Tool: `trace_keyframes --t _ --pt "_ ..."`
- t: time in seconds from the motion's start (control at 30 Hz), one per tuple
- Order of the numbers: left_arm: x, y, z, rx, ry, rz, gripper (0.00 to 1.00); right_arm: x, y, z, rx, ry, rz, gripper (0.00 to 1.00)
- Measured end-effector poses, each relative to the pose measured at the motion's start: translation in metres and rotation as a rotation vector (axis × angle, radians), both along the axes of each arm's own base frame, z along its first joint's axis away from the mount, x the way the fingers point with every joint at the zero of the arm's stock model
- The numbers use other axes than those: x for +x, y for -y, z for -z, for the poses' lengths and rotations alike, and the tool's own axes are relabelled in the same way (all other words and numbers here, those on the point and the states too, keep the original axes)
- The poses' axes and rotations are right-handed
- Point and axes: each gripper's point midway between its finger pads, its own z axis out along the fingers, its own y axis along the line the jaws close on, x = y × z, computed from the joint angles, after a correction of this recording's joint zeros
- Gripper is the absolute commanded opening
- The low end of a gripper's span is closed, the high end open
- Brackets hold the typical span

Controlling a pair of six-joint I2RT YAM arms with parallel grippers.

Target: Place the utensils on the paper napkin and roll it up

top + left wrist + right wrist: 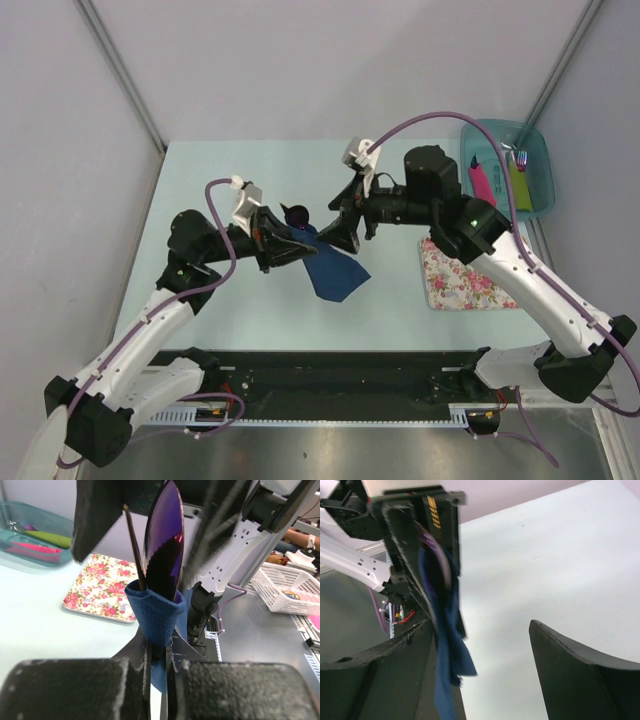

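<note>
The dark blue paper napkin [335, 272] is wrapped around the utensils and held above the table. My left gripper [283, 247] is shut on its rolled end. In the left wrist view my jaws [160, 665] pinch the napkin [156, 617], and the purple spoon bowl [162, 555] and a thin dark stick [135, 550] stick up out of the roll. The spoon bowl [297, 213] also shows from above. My right gripper [340, 228] is open just right of the roll. In its own view the right gripper [480, 625] has the napkin's loose tail [447, 645] hanging by the left finger [395, 670], ungripped.
A floral mat [460, 275] lies on the table at the right. Behind it a teal bin [540, 150] holds pink-handled and green-handled cutlery. A white basket [290, 587] stands off the table beyond the arm bases.
</note>
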Motion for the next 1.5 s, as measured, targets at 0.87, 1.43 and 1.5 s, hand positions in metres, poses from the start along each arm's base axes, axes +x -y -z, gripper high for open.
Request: trace_keyframes --t 0.87,1.43,1.5 --pt "-0.008 -0.013 -0.023 -0.055 0.027 0.063 0.0 -0.043 0.063 0.068 -0.198 -0.091 -0.133 0.0" --pt "-0.032 -0.008 -0.037 -0.093 0.004 0.162 0.0 -0.017 0.005 0.089 -0.132 -0.16 -0.238 0.0" --pt "-0.034 -0.006 -0.038 -0.099 -0.003 0.174 0.0 -0.024 -0.006 0.09 -0.122 -0.169 -0.271 0.0"
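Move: The napkin's loose edge hangs open about 5 cm back, 6 cm to the right and 7 cm below the right gripper, which is open and empty. The spoon's purple head stands some 6 cm to its left, about 1 cm back and 1 cm above. The rolled part, still pinched by the left gripper, is roughly 4 cm left, 3 cm back and 3 cm lower. From the left gripper, the loose edge lies about 10 cm right, 2 cm back and 4 cm down. Swing the open right gripper away from the roll, right, down and back about 6 cm each way, and close it on the napkin's loose edge. Then, keeping the pinch, carry the edge about 6 cm left and slightly lower, round towards the left gripper. Keep the left grip shut on the bundle, easing it up and back some 4 cm and turning it about 10 degrees clockwise. ##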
